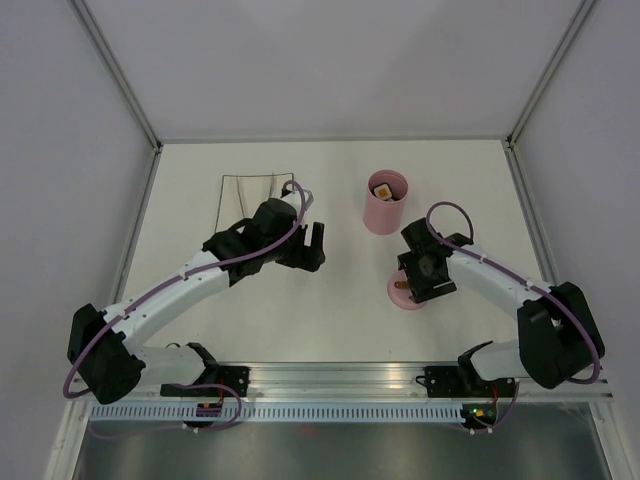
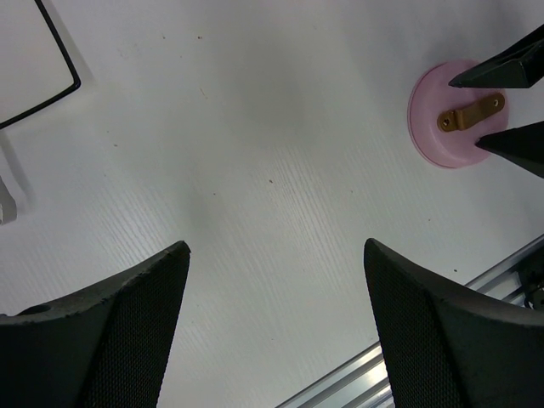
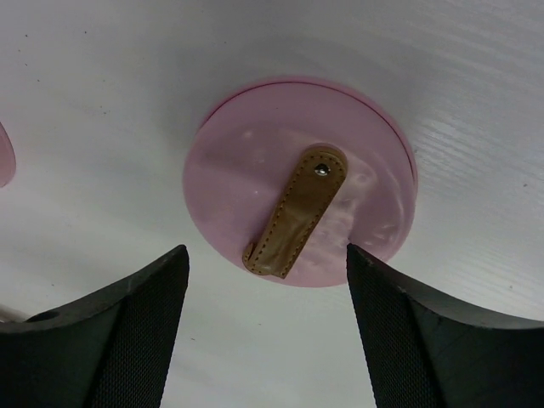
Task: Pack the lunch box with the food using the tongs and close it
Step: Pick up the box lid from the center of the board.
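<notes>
The pink lunch box stands upright and uncovered at the back centre, with food showing inside it. Its round pink lid lies flat on the table to the front right, brown handle facing up. My right gripper hangs open just over the lid's handle, with nothing between its fingers. In the top view the right gripper covers the right part of the lid. My left gripper is open and empty over bare table, right of the plate. Thin silvery tongs appear to lie on the plate.
A white square plate with a black rim sits at the back left; its corner shows in the left wrist view. The aluminium rail runs along the near edge. White walls enclose the table on three sides.
</notes>
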{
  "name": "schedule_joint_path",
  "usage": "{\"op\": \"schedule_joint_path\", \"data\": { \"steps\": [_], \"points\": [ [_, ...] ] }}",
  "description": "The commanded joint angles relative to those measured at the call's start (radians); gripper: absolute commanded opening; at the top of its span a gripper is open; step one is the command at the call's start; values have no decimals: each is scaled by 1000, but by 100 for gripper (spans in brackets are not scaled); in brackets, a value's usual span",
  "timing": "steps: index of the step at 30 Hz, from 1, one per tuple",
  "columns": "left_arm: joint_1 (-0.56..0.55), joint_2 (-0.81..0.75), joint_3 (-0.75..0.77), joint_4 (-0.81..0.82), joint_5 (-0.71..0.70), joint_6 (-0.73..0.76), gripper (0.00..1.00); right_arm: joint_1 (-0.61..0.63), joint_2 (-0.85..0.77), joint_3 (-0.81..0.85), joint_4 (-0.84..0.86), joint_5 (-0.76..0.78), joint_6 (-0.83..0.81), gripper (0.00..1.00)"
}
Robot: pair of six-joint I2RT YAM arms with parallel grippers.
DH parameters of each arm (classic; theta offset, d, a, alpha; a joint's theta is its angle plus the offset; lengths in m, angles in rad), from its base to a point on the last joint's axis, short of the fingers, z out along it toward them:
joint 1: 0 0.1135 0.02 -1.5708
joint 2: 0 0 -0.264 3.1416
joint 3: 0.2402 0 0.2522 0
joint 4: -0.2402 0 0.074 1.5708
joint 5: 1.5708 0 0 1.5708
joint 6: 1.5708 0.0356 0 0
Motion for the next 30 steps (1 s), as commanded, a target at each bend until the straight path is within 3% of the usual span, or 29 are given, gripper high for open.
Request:
{"op": "schedule_joint_path", "data": {
  "steps": [1,5,9,12,16,23,30],
  "points": [
    [-5,-15,-2,0,-22,36,88,3,35,49,-21,36,18,79],
    [-6,-3,3,-6,-41,45,89,1,82,69,-53,45,-10,71],
    [-5,18,12,-4,-43,51,89,3,119,92,-99,64,-65,42],
    [-6,31,18,-4,-46,59,89,3,134,112,-140,67,-108,28],
    [-5,35,26,-4,-51,60,89,3,125,126,-147,85,-262,0],
    [-5,43,76,-4,18,60,89,33,90,302,-108,113,-696,0],
    [-5,37,75,-20,14,28,89,61,-59,432,-123,116,-953,0]
  ]
}}
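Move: The box lid lies flat right under the right gripper, its middle about 2 cm to the right and 2 cm below, with its brown strap running left to right on top. The pink lunch box stands some 18 cm ahead of that hand and 3 cm to its left, its middle about 3 cm higher. From the left gripper the lid is roughly 22 cm to the right, 1 cm back and 15 cm below. Settle the right gripper about 1 cm down and 1 cm to the right, and shut the fingers fully on the lid's brown strap. Then raise it some 9 cm, quickening as you go, while carrying it about 4 cm forward towards the lunch box and turning the wrist roughly 40 degrees counter-clockwise. ##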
